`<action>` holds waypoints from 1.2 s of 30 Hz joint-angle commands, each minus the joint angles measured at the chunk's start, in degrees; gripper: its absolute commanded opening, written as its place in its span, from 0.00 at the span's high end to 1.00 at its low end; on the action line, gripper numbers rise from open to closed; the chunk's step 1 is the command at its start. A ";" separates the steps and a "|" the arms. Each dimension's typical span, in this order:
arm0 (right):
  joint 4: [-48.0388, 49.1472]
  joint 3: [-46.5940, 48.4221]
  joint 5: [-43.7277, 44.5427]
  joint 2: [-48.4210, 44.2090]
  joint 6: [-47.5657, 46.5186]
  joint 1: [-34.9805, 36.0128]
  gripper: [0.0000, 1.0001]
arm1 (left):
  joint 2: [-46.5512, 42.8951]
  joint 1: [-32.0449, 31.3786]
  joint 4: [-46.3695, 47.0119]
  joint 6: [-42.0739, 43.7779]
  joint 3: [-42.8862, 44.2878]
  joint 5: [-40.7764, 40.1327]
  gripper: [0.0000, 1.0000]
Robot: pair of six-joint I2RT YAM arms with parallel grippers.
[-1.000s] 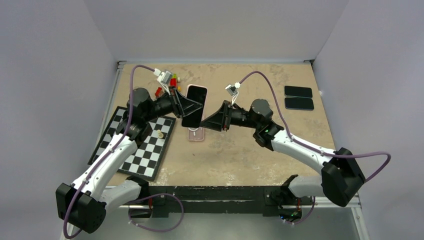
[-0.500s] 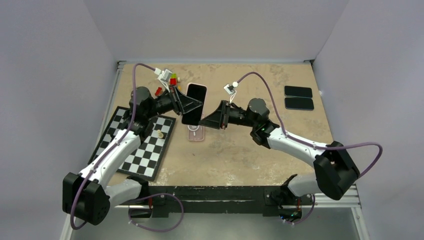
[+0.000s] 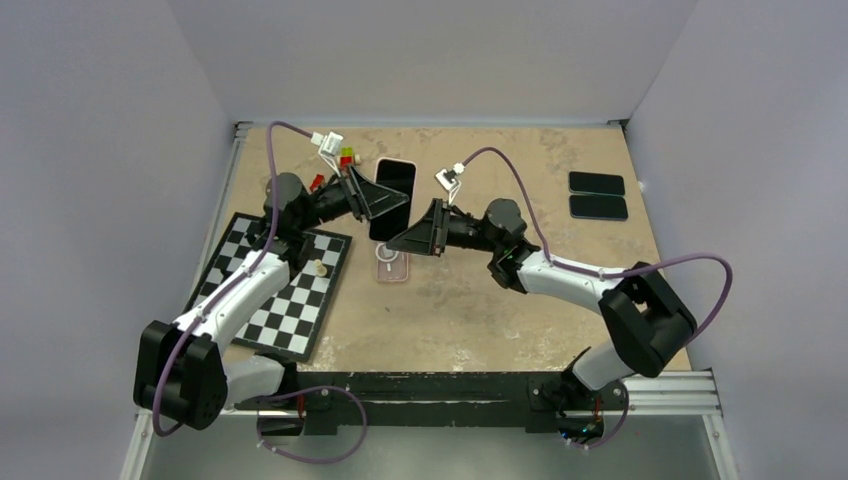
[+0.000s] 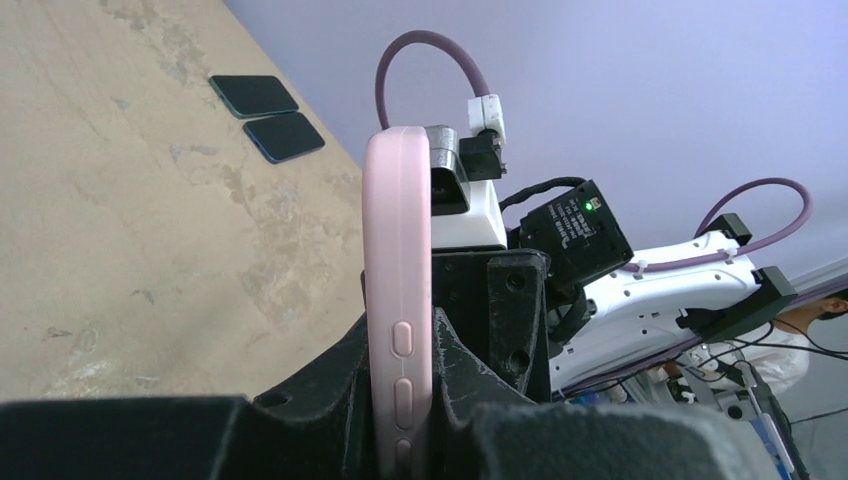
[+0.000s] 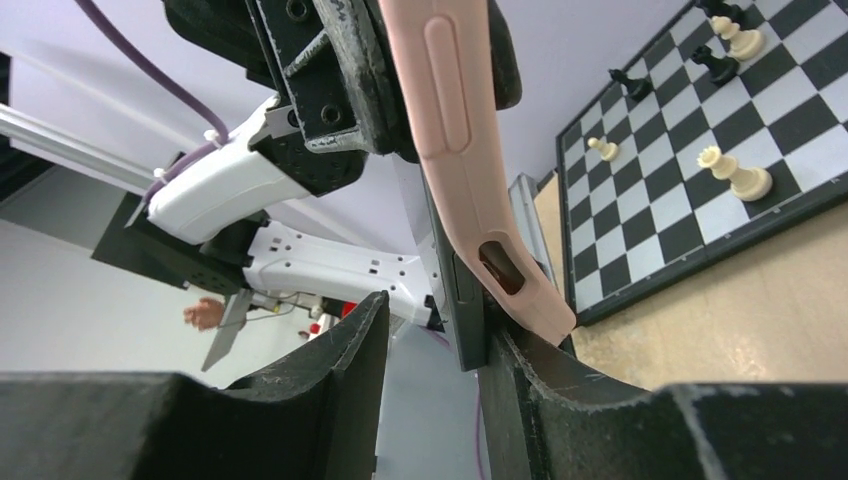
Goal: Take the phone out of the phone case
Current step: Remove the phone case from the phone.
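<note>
The phone (image 3: 392, 196), dark screen up, sits in a pink phone case (image 4: 398, 250) held off the table near the back. My left gripper (image 3: 372, 200) is shut on the case's front and back faces, and the left wrist view shows the case edge-on with its side buttons between the fingers (image 4: 455, 345). My right gripper (image 3: 398, 240) stands open at the phone's lower corner. In the right wrist view the dark phone edge (image 5: 462, 310) stands slightly apart from the pink case corner (image 5: 530, 300), beside one of my right fingers (image 5: 560, 390). A wide gap separates it from the other finger.
A second pink case (image 3: 392, 266) with a ring on it lies flat on the table below the held phone. A chessboard (image 3: 285, 290) with a few pieces lies at the left. Two dark phones (image 3: 597, 195) rest at the back right, small coloured blocks (image 3: 345, 158) at the back.
The left gripper and the held phone have shifted a little toward the back of the table. The right gripper has moved a little left at the phone's lower corner, its jaws slightly wider.
</note>
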 commanded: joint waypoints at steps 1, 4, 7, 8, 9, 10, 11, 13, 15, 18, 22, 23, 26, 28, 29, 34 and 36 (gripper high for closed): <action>12.31 2.20 2.01 2.10 5.25 -0.43 0.59 | -0.52 -3.42 9.40 -7.11 0.86 6.38 1.00; 16.62 0.76 2.24 1.58 6.54 -2.83 0.60 | 0.08 -3.71 9.94 -7.70 1.00 6.78 1.00; 15.60 0.36 2.29 0.46 5.53 -5.35 0.59 | 0.73 -4.20 10.80 -8.32 1.25 7.49 1.00; 14.86 0.41 2.23 0.00 4.93 -5.95 0.59 | 1.02 -4.51 11.22 -8.57 1.45 7.95 1.00; 14.14 0.61 2.17 -0.52 4.31 -6.39 0.59 | 1.22 -4.83 11.63 -8.77 1.73 8.42 1.00; 13.12 1.13 2.21 -0.91 3.47 -6.72 0.59 | 1.47 -5.20 11.90 -8.95 1.93 8.87 1.00; 11.70 1.68 2.24 -1.38 2.51 -6.89 0.59 | 1.66 -5.56 12.24 -9.07 2.01 9.23 1.00; 8.23 2.65 2.82 -2.89 0.09 -7.32 0.58 | 1.89 -6.20 12.56 -9.12 2.28 9.78 1.00; 3.39 2.95 4.84 -5.18 -2.76 -7.93 0.57 | 1.93 -6.73 12.24 -8.78 2.49 10.16 1.00; -8.14 3.72 10.08 -9.13 -8.73 -8.59 0.56 | 1.39 -7.05 9.67 -6.94 2.91 10.04 1.00; -16.07 4.81 14.65 -12.54 -13.52 -8.48 0.55 | -0.09 -7.47 6.36 -3.94 3.11 9.03 1.00; -16.16 4.75 15.02 -12.96 -13.87 -8.45 0.55 | -0.35 -7.58 6.24 -3.76 3.11 8.85 1.00; -10.92 4.74 13.02 -11.82 -11.79 -8.22 0.55 | -0.30 -7.84 7.17 -4.22 2.94 8.86 1.00; -8.99 5.53 12.57 -10.05 -10.72 -7.78 0.55 | -0.07 -8.06 7.65 -4.46 2.93 9.05 1.00; -8.34 5.97 12.64 -9.41 -10.51 -7.56 0.55 | -0.01 -8.27 7.72 -4.44 2.96 9.14 1.00; -5.28 6.99 16.02 -8.60 -11.83 -6.51 0.57 | 0.36 -9.42 8.23 -4.46 3.13 9.84 1.00; -5.90 6.85 18.93 -9.11 -13.87 -6.06 0.59 | 0.91 -9.94 10.56 -6.13 2.91 10.05 1.00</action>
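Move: The phone in its pink case leans between the hands: its middle is about level with the left hand point, 1 cm to its left. From the right hand point, at the phone's lower end, that middle lies about 5 cm ahead, 1 cm left and 6 cm above. From the right hand, the clear case on the table is roughly 13 cm farther out, 3 cm left and 27 cm down; the chessboard's middle is some 4 cm ahead, 26 cm left and as low. The phone and pink case ride up and to the right in the left hand's unchanged grip, 3 to 4 cm in all, upwards first. The right hand stays at their lower end, one fingertip wedged where the case corner stands off the phone; it rises with them and goes right, then works forward, about 5 cm net, turning roughly 10 degrees clockwise with the fingers still parted. ##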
